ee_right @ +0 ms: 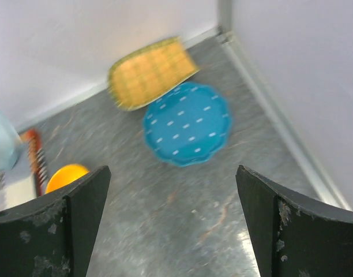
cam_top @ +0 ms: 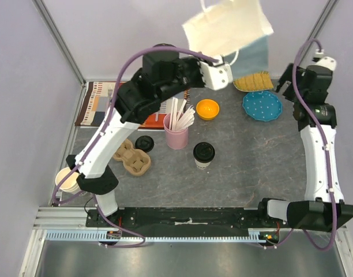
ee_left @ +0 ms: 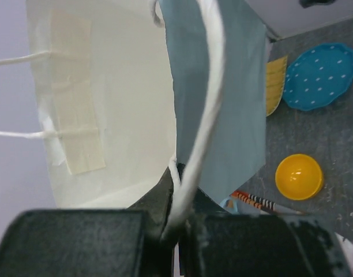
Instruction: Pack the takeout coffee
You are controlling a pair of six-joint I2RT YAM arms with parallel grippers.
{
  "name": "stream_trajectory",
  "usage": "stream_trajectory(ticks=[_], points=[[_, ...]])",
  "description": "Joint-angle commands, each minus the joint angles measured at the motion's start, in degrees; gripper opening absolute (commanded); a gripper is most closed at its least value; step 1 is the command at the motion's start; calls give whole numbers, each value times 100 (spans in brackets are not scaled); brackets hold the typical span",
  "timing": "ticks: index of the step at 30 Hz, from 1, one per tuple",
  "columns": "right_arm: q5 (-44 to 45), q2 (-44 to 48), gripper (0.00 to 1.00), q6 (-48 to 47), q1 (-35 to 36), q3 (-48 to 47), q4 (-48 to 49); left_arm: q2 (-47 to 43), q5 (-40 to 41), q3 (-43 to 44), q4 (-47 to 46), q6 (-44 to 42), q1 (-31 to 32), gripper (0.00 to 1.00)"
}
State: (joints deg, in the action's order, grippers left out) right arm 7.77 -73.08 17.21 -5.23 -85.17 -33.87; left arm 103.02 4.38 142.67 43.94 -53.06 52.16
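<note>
The takeout coffee [cam_top: 203, 154], an off-white paper cup with a black lid, stands upright on the grey table near the middle. High above the table's back hangs a cream paper bag [cam_top: 228, 26] with a blue-grey side. My left gripper [cam_top: 220, 74] is shut on its white cord handle [ee_left: 208, 115]. In the left wrist view the bag [ee_left: 107, 104] fills the frame above the left gripper [ee_left: 173, 225]. My right gripper [cam_top: 287, 81] hovers open and empty at the back right, and in its own view the right gripper [ee_right: 173, 190] is over bare table near the blue plate [ee_right: 187, 123].
A pink cup of wooden sticks [cam_top: 176, 135] stands left of the coffee. An orange bowl [cam_top: 207, 108], a blue plate [cam_top: 262, 105] and a yellow woven tray [cam_top: 253, 82] lie behind. A cardboard cup carrier [cam_top: 132, 157], a loose black lid [cam_top: 145, 143] and stacked cups [cam_top: 67, 180] sit left.
</note>
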Motion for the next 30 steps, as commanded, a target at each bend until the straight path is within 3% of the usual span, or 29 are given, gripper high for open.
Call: stream_trajectory(ticks=[1, 5, 12, 17, 22, 30], points=[[1830, 513, 98, 107, -355, -35, 188, 51, -411, 253, -142, -294, 495, 2], [3061, 593, 98, -261, -742, -360, 336, 113, -1270, 60, 473, 181, 664, 2], [3424, 602, 98, -868, -1278, -1150, 969, 86, -2266, -485, 1169, 358, 1208, 2], [2916, 795, 98, -1211, -1278, -1222, 1400, 183, -2380, -1118, 1134, 76, 1683, 2], [1907, 1015, 98, -1448, -1270, -985, 1575, 280, -2425, -1758, 1003, -493, 1736, 2], [1403, 1111, 98, -1659, -989, -835, 1629, 86, -2442, -3104, 440, -881, 1736, 2]])
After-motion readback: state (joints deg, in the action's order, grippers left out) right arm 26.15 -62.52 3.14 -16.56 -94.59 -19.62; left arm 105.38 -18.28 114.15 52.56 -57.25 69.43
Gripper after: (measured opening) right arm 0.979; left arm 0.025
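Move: The left gripper has the paper bag by its rim, high over the table. The bare spot where the bag is to stand lies about 18 cm back, 17 cm to the right and some 52 cm below. The lidded coffee cup stands 15 cm back and about level sideways; the orange bowl is 5 cm ahead and 4 cm right, the blue plate 7 cm ahead and 26 cm right. From the right gripper, that spot is roughly 24 cm back, 8 cm left and 34 cm down. Keep the left fingers shut on the bag and bring it back and to the right, then mostly down, about 25 cm lower in all, to the bare table right of the lidded cup; swing the wrist some 40 degrees clockwise and tip the fingers down. Lift the empty, open right gripper up, right and back, out of the bag's way. ##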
